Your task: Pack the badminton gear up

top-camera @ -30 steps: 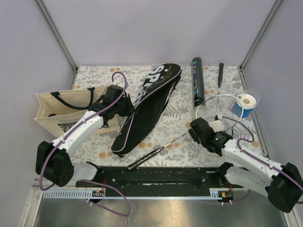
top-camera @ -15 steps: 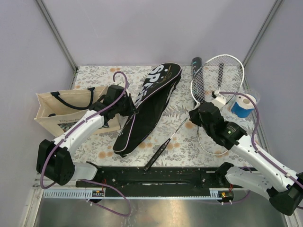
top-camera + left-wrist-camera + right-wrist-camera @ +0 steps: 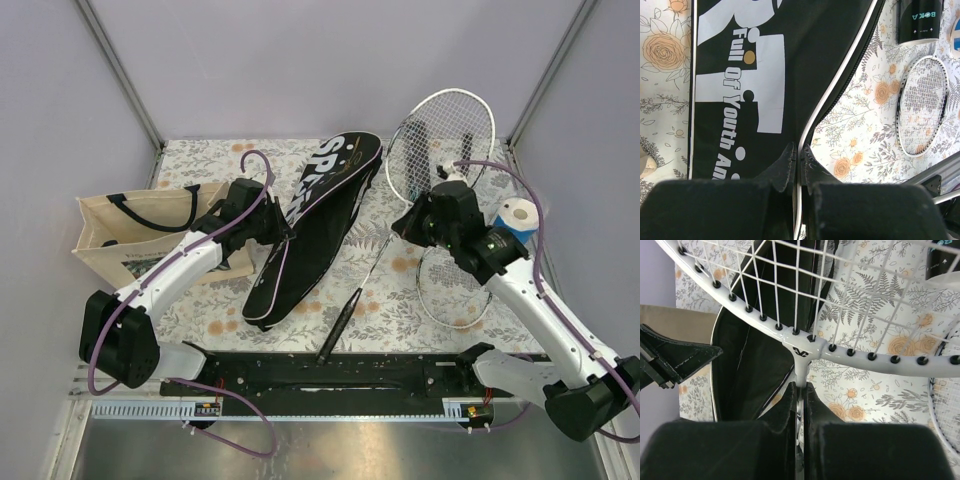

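The black racket cover point(image 3: 322, 205) lettered "SPORT" lies slantwise on the flowered table. My left gripper point(image 3: 283, 232) is shut on its white-piped edge point(image 3: 805, 135), holding that edge up. My right gripper point(image 3: 420, 222) is shut on the shaft of a silver-framed racket point(image 3: 441, 140), just below the throat point(image 3: 799, 351). The racket's head stands raised over the back of the table and its black handle point(image 3: 338, 332) trails down near the front rail. In the right wrist view the cover point(image 3: 752, 375) gapes open just left of the racket's throat.
A second racket point(image 3: 455, 290) lies flat at the right, under my right arm. The black tube point(image 3: 920, 20) with teal print lies at the back, partly behind the raised strings. A blue and white roll point(image 3: 517, 220) stands at the right edge. The beige tote bag point(image 3: 125, 235) sits at the left.
My right gripper has lifted the racket off the table and swung its head up and back towards the cover; the handle has slid right. The left arm has stayed still.
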Motion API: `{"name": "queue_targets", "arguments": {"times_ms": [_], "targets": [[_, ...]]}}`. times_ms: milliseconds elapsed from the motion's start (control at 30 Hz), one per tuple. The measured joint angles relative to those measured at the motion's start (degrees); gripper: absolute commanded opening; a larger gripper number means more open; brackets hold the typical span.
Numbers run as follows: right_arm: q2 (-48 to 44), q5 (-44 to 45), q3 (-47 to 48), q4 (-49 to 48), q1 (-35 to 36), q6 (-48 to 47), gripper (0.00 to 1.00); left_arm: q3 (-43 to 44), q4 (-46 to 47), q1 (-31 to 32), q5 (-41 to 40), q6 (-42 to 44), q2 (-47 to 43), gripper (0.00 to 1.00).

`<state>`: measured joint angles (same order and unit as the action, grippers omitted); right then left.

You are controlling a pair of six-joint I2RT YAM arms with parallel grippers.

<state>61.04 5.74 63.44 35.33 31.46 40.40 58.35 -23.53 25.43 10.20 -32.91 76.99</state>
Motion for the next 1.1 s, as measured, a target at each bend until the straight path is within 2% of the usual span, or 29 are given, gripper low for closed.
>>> {"name": "queue_targets", "arguments": {"times_ms": [167, 367, 567, 733, 1100], "targets": [[0.8, -7.5, 3.7, 3.3, -5.6, -3.8, 0.00, 0.0, 0.2, 0.0, 0.1, 0.0, 0.0, 0.00], [3.1, -16.2, 4.9, 4.0, -6.7, -4.3, 0.00, 0.0, 0.2, 0.0, 0.1, 0.1, 0.1, 0.00], [3.5, -24.0, -6.8, -1.6, -6.7, 0.7, 0.00, 0.0, 0.5, 0.0, 0.1, 0.5, 0.1, 0.00], [7.5, -29.4, -17.6, -7.6, -6.7, 5.4, 0.00, 0.0, 1.2, 0.0, 0.1, 0.5, 0.1, 0.00], [17.3, -31.8, -20.6, -21.4, -2.2, 12.3, 0.00, -0.2, 2.7, 0.5, 0.6, 1.9, 0.1, 0.00]]}}
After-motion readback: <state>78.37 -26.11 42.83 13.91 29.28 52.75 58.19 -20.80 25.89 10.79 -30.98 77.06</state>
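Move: The right hand holds the raised racket at its throat. The middle of the badminton bag's open mouth lies about 18 cm to its left, some 7 cm ahead and 15 cm lower. The head of the second racket lies some 17 cm to its right, level with it and 21 cm below; the black tube about 35 cm ahead, 9 cm right and 19 cm below. From the left hand, pinching the bag's rim, the mouth's middle is some 7 cm right, 2 cm ahead and 6 cm below. Still pinching the racket's throat, the right hand lifts slightly, then swings down about 15 cm while drifting left and back, bringing the racket head towards the bag's mouth. The wrist tips down some 30 degrees and turns a little counter-clockwise. The left fingers keep their pinch on the bag's rim, holding the mouth open. ##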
